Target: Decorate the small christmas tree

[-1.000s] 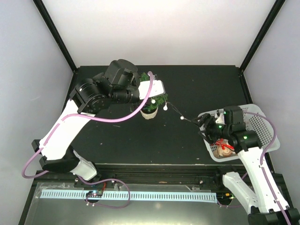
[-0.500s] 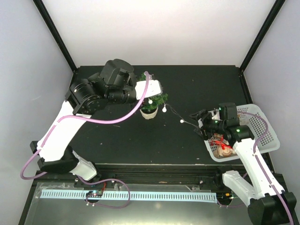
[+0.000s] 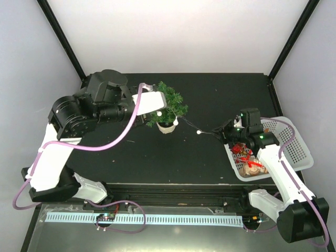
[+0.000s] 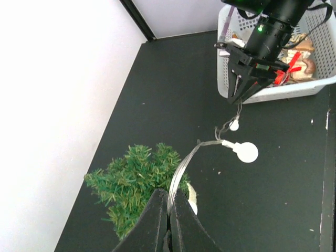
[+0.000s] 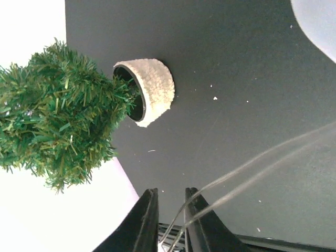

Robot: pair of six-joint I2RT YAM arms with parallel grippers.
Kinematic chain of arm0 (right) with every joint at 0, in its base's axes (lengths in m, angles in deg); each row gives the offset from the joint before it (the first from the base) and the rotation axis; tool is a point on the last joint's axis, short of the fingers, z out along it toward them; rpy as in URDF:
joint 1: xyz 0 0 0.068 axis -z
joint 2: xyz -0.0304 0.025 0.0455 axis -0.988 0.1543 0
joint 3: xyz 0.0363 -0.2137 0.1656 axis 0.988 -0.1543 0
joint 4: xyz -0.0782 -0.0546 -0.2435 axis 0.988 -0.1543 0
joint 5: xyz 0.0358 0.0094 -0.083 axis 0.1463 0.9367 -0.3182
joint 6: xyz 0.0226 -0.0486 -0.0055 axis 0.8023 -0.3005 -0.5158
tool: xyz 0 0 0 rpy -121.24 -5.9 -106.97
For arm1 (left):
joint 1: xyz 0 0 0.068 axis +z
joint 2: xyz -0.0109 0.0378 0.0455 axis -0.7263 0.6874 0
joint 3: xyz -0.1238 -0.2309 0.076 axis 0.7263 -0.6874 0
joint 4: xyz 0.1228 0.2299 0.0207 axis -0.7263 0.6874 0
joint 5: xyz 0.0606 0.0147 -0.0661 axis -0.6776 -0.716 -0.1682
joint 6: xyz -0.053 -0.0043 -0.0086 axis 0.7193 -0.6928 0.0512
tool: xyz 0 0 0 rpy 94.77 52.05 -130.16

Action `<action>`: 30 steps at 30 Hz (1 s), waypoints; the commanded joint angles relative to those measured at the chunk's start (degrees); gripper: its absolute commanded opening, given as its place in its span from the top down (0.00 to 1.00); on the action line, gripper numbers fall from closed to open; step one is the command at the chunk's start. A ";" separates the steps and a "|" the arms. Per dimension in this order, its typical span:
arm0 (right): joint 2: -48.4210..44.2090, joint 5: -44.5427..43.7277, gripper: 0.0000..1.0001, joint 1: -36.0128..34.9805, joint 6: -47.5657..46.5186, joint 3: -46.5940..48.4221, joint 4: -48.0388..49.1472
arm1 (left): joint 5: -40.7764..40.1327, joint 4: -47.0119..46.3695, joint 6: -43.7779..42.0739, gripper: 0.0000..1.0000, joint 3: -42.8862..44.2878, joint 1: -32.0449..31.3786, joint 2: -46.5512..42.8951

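The small christmas tree (image 3: pixel 168 105) stands in its white pot (image 3: pixel 167 127) at mid-table, and it also shows in the left wrist view (image 4: pixel 134 178) and the right wrist view (image 5: pixel 55 113). A thin light string (image 3: pixel 206 132) with white bulbs (image 4: pixel 245 151) runs from the tree towards the right. My left gripper (image 4: pixel 169 192) is shut on the string's wire over the tree's left side. My right gripper (image 5: pixel 171 190) hangs at the basket's left edge (image 3: pixel 224 131). Its jaws stand a narrow gap apart, with two wire strands running between them and over one finger.
A white basket (image 3: pixel 292 137) at the right edge holds red and brown ornaments (image 3: pixel 245 157). Black frame posts rise at the table's back corners. The left arm's purple cable (image 3: pixel 113 143) loops over the table's left half.
The left arm has swung back to the left, uncovering the tree and pulling the string. The right gripper moved left and back off the basket, and its jaws narrowed from wide open.
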 commanded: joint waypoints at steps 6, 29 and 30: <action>-3.15 -4.09 0.99 -0.03 -3.72 8.19 -2.68 | -3.46 0.27 -1.30 0.98 -13.04 0.40 -10.55; -14.24 -7.17 0.99 0.13 -8.62 19.82 -14.78 | 19.58 -4.30 0.28 0.29 -33.67 0.40 -0.95; -14.37 -7.20 0.99 0.16 -8.65 19.99 -14.80 | 19.63 -4.23 0.38 0.23 -32.63 0.40 -0.38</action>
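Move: The left hand, high up with one end of the light string in its shut fingers, has the small christmas tree about 13 cm ahead, 7 cm to its right and some 32 cm below. The right hand has the light string between its still partly open fingers; from it the tree stands roughly 23 cm to the left, 9 cm farther out and 5 cm lower, and the basket's middle is about 22 cm to the right, 1 cm back and 14 cm down. The right fingers finish closing and pinch the light string, then the hand lifts it about 15 cm, easing slightly back and right while the fingers tip upward some 25 degrees. The left hand first swings about 4 cm left and a little back, away from the tree, then drops roughly 20 cm and sweeps back right to the near side of the pot, its fingers tipping down and opening wide, the string no longer between them. ##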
